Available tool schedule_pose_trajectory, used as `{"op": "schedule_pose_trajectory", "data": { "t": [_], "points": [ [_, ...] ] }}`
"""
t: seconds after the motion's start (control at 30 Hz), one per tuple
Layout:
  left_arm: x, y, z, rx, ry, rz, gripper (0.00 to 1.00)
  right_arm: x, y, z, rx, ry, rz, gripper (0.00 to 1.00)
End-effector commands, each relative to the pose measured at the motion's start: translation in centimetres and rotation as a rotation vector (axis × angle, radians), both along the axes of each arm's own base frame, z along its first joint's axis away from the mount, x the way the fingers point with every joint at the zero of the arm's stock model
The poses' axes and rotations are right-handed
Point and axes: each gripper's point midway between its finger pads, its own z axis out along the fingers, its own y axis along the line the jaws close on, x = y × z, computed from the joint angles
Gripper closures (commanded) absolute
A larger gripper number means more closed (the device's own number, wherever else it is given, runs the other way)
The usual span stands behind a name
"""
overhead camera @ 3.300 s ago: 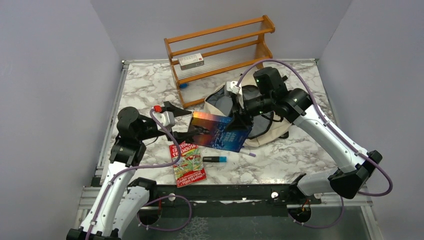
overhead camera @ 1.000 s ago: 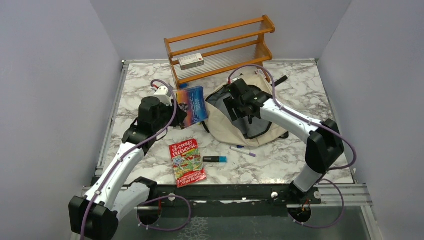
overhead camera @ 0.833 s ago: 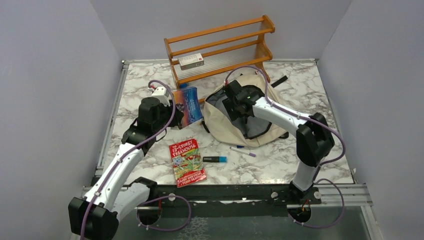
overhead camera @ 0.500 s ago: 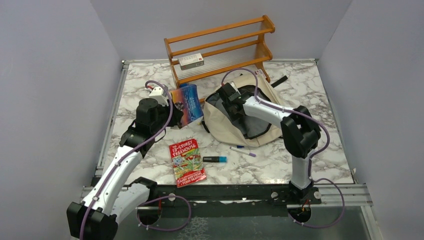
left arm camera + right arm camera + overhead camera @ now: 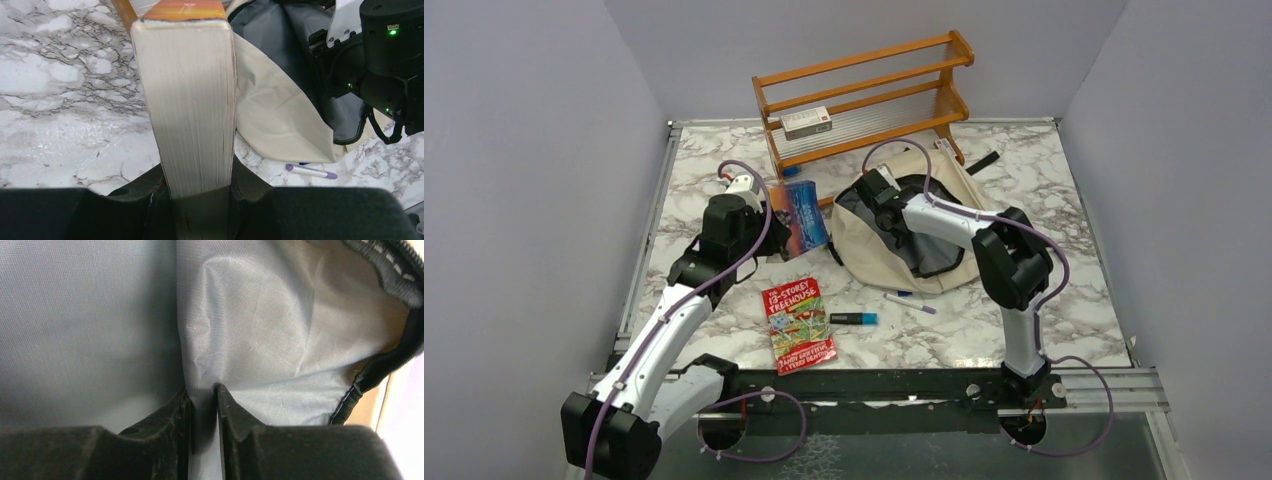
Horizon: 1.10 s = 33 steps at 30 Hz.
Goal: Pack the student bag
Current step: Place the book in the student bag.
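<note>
The student bag (image 5: pixel 864 248) is a beige backpack lying at mid table with its mouth open and grey lining showing. My right gripper (image 5: pixel 876 192) sits in that mouth. In the right wrist view its jaws (image 5: pixel 201 390) are nipped on a fold of the grey lining (image 5: pixel 260 330). My left gripper (image 5: pixel 769 222) is shut on a thick blue book (image 5: pixel 802 212), held upright just left of the bag. In the left wrist view the book's page edge (image 5: pixel 190 90) stands between the fingers (image 5: pixel 197 172), with the bag's beige cloth (image 5: pixel 270 115) to its right.
A red paperback (image 5: pixel 799 325), a blue and black marker (image 5: pixel 854 319) and a purple pen (image 5: pixel 911 301) lie on the marble in front of the bag. A wooden rack (image 5: pixel 864 95) with a small box (image 5: pixel 806 122) stands at the back.
My right gripper slid left into the bag's mouth and closed onto the lining. The left gripper closed on the blue book and drew it a little back and left.
</note>
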Motion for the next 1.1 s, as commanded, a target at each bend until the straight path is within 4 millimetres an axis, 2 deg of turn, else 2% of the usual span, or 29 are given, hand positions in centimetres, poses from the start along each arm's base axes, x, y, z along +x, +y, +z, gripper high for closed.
{"op": "schedule_pose_trajectory", "data": {
  "t": [0.0, 0.07, 0.13, 0.27, 0.37, 0.57, 0.77, 1.07],
  "points": [
    [1.8, -1.8, 7.4, -0.141, -0.205, -0.031, 1.0, 0.7, 0.8, 0.1, 0.041, -0.02, -0.024, 0.8],
    [1.8, -1.9, 7.0, -0.146, -0.189, -0.033, 1.0, 0.6, 0.8, 0.1, 0.057, -0.008, -0.024, 0.95],
    [2.0, -2.0, 6.6, -0.148, -0.171, -0.026, 1.0, 0.4, 0.8, 0.8, 0.08, -0.004, -0.035, 0.99],
    [2.4, -2.8, 6.9, -0.196, -0.135, -0.028, 1.0, 0.3, 0.8, 3.1, 0.132, -0.036, -0.037, 0.99],
    [3.6, -3.5, 6.8, -0.245, -0.081, 0.0, 1.0, 0.5, 0.8, 4.6, 0.199, -0.049, -0.04, 0.99],
    [5.4, -5.2, 7.2, -0.345, -0.008, 0.055, 1.0, 1.6, 1.4, 6.2, 0.391, -0.04, -0.035, 0.99],
    [5.6, -9.1, 7.6, -0.412, 0.031, -0.018, 1.0, 2.3, 1.8, 8.5, 0.439, -0.066, -0.029, 0.99],
    [6.3, -13.8, 6.8, -0.507, 0.086, -0.064, 1.0, 2.9, 1.5, 11.6, 0.499, -0.137, -0.049, 0.99]
  ]
}}
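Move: The right fingers stand inside the student bag, with a fold of the grey lining right between their tips; the purple pen lies about 21 cm back and 5 to their left. For the left hand, already holding the blue book, the bag's open mouth is some 25 cm to the right, 8 ahead and 14 below. The treehouse book lies 15 cm back of the left hand, 3 to its right and 19 below. The right fingers first shut on the fold of grey lining between them, then draw it up about 6 cm, the wrist rolling some 20 degrees so that the hand's left side rises. The left hand keeps its pinch on the blue book and carries it towards the bag's mouth, about 10 cm to the right and 4 forward, mostly once the lift has begun, forward and right together first and then purely right, while the wrist tips down roughly 15 degrees and rolls its left side down about as much. ##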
